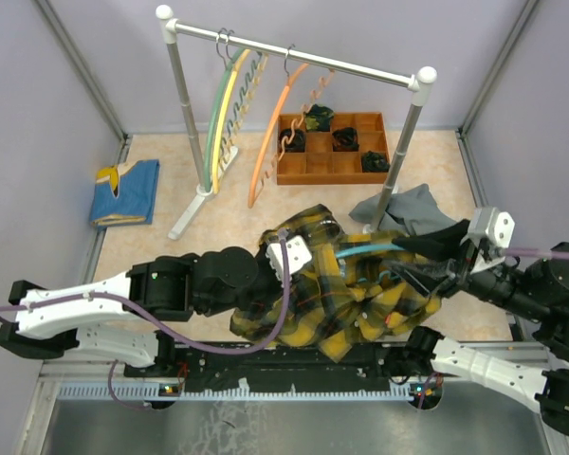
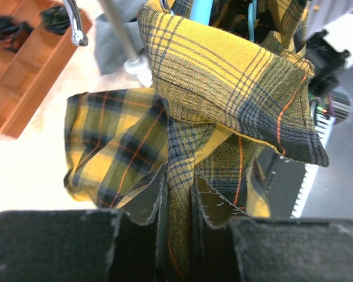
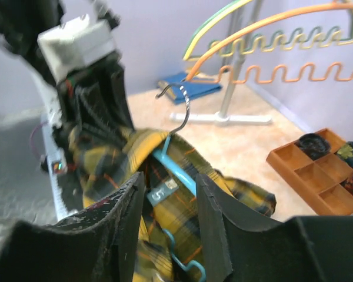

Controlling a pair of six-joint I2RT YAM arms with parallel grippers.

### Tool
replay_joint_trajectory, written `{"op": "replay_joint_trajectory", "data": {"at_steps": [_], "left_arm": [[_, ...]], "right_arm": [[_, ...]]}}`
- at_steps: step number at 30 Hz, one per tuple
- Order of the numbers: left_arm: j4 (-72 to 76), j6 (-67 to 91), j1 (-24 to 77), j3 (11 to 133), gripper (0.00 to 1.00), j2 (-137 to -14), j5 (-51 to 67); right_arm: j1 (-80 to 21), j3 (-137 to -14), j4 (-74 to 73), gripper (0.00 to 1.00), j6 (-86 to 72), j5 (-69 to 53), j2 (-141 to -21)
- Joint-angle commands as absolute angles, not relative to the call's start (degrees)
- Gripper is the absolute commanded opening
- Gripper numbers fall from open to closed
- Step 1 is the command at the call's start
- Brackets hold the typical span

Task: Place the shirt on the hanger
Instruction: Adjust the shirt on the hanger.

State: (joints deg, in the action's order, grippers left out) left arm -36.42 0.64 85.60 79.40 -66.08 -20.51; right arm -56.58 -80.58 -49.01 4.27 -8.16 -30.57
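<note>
The yellow and black plaid shirt (image 1: 346, 299) hangs bunched between my two arms above the table's near edge. Part of the light blue hanger (image 1: 370, 248) shows inside its collar. In the right wrist view the hanger (image 3: 179, 167) runs under the collar and its metal hook (image 3: 185, 111) sticks up out of the shirt (image 3: 123, 153). My right gripper (image 3: 170, 200) is open, its jaws apart on either side of the hanger's neck and the collar label. My left gripper (image 2: 179, 197) is shut on a narrow fold of the shirt (image 2: 223, 76), pinched between its fingers (image 2: 147, 200).
A clothes rack (image 1: 294, 52) stands at the back with a green and yellow hanger (image 1: 218, 104) and an orange hanger (image 1: 270, 142). Behind it lies a wooden compartment tray (image 1: 327, 180). A grey garment (image 1: 412, 209) lies by the rack's right post, a folded blue cloth (image 1: 123, 190) at the left.
</note>
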Motion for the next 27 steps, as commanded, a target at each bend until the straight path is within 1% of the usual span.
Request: {"op": "replay_joint_trajectory", "data": {"at_steps": [1, 3, 5, 8, 19, 27], "left_arm": [[-32.73, 6.67, 85.17, 78.46, 0.0, -64.7, -33.29], [-30.28, 7.7, 85.17, 77.58, 0.0, -64.79, -35.24], [-27.78, 8.39, 85.17, 76.7, 0.0, -64.63, -36.43], [-25.32, 8.84, 85.12, 76.25, 0.0, -64.8, -37.47], [-25.47, 9.05, 84.86, 78.88, 0.0, -67.01, -37.13], [-24.93, 9.0, 84.88, 79.79, 0.0, -68.78, -36.04]], "right_arm": [[-56.51, -73.56, -28.43, 0.42, -2.72, 3.76, -30.32], [-56.51, -70.3, -22.35, 0.44, -5.79, 7.49, -30.58], [-56.52, -68.22, -18.26, 0.47, -8.73, 10.86, -31.3], [-56.54, -65.8, -14.14, 0.48, -11.84, 13.44, -33.04], [-56.51, -58.46, -3.22, 0.45, -18.96, 9.61, -36.55], [-56.54, -58.46, -3.91, 0.43, -20.58, 9.88, -38.97]]}}
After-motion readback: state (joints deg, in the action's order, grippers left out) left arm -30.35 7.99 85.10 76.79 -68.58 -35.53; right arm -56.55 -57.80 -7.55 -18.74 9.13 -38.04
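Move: Ahead and to the left of the right hand, the hanger's metal hook stands about 7 cm farther out and 9 cm left, roughly level with it. The blue hanger bar lies near the open right fingertips, some 2 cm ahead, 4 cm left and 2 cm lower. The shirt fold pinched by the left fingers is about 11 cm left, 2 cm back and 7 cm below the right hand. From the left hand, the hook is some 9 cm ahead, 3 cm right and 7 cm up. Reaching for the hook with its fingers kept open, the right hand sweeps roughly 10 cm forward and 8 cm left, its fingertips tilting up and swinging clockwise, until the hook stands just ahead between them. The left hand keeps its pinch on the shirt, carrying it about 4 cm forward early on while turning some 15 degrees counter-clockwise, then holds it there. ##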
